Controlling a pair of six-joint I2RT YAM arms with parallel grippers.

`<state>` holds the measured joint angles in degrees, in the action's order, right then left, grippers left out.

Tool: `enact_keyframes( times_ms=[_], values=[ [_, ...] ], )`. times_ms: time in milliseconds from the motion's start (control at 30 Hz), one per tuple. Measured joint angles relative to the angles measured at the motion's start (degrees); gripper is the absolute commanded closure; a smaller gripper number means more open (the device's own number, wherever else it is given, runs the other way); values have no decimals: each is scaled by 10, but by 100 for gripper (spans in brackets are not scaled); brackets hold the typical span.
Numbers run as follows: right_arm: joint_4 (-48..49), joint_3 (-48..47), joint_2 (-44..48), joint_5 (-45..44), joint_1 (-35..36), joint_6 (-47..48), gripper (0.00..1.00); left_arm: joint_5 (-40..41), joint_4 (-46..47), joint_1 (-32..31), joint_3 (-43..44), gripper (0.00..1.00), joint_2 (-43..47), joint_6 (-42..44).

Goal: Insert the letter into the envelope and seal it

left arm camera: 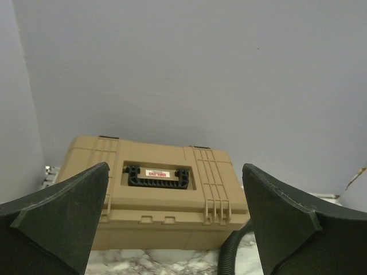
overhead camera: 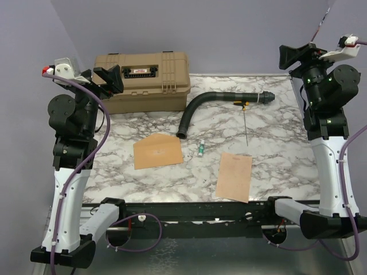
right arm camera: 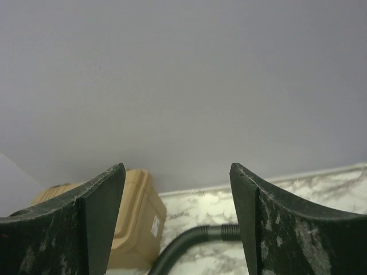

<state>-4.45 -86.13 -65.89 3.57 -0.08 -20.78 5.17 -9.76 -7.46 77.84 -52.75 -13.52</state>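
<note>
The orange-tan envelope (overhead camera: 157,152) lies flat on the marble table left of centre, its flap crease showing. The paler pinkish-brown letter (overhead camera: 234,176) lies flat near the front edge, right of centre. My left gripper (overhead camera: 109,78) is raised at the far left in front of the toolbox, far above the envelope; its jaws stand wide open and hold nothing (left arm camera: 175,220). My right gripper (overhead camera: 295,57) is held high at the far right, well away from the letter, open and holding nothing (right arm camera: 178,220).
A tan toolbox (overhead camera: 142,80) stands at the back left. A black corrugated hose (overhead camera: 215,102) curves across the back middle. A screwdriver with a yellow-black handle (overhead camera: 243,119) lies behind the letter, and a small green-white tube (overhead camera: 202,149) lies between envelope and letter.
</note>
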Motion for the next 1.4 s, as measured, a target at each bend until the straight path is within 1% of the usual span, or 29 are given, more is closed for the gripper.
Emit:
enact_keyframes(
  times_ms=[100, 267, 367, 500, 600, 633, 700, 800, 900, 967, 1033, 1133, 1200, 1300, 1400],
  values=[
    [-19, 31, 0, 8, 0, -32, 25, -28, 19, 0, -31, 1, 6, -44],
    [-99, 101, -10, 12, 0, -120, 22, -153, 120, -10, -113, 1, -10, -123],
    [-147, 160, -25, 36, 0, -162, 22, -224, 184, -40, -165, 1, -49, -171],
    [-202, 279, -36, 90, 0, -196, 22, -263, 213, -115, -225, 1, -98, -199],
    [-225, 363, -30, 116, 0, -206, 22, -269, 219, -203, -268, 1, -132, -200],
    [-232, 386, -27, 120, 0, -208, 22, -268, 218, -238, -278, 3, -151, -196],
    [-245, 420, -21, 125, 0, -208, 22, -263, 211, -282, -282, 8, -183, -186],
    [-255, 449, -15, 124, 0, -207, 24, -247, 201, -342, -274, 22, -245, -158],
    [-256, 464, -14, 115, 0, -201, 25, -234, 185, -396, -246, 37, -318, -129],
    [-257, 469, -14, 99, 0, -194, 25, -228, 176, -425, -226, 46, -358, -111],
    [-258, 472, -14, 82, 0, -186, 25, -227, 168, -449, -198, 52, -400, -95],
    [-259, 474, -14, 61, 0, -177, 25, -227, 164, -475, -157, 60, -456, -78],
    [-257, 480, -13, 52, 0, -175, 25, -228, 162, -485, -134, 63, -488, -76],
    [-257, 497, -12, 41, -2, -174, 25, -228, 160, -495, -98, 64, -542, -75],
    [-257, 511, -12, 35, -6, -172, 25, -228, 159, -500, -85, 66, -576, -75]
  ],
)
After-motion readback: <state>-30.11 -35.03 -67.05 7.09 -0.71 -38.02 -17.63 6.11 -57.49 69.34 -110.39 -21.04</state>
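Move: High above the table, the left hand has the letter about 47 cm to its right, 14 cm back and some 51 cm below; the envelope is roughly 15 cm to its right and 2 cm back, the glue stick 33 cm to its right and level with it. From the right hand, the letter lies about 15 cm left, 20 cm back and some 53 cm below, with the screwdriver 10 cm left and 5 cm ahead. Swinging right and down together, about 43 cm each way and finally drawing back a little, the left hand passes over to the letter's far left part, turning clockwise until its fingers slope down and right while they close to about a third open. The right hand plunges almost 50 cm and draws back, tipping nearly 80 degrees to point down beside the letter's far right corner, fingers kept open. ##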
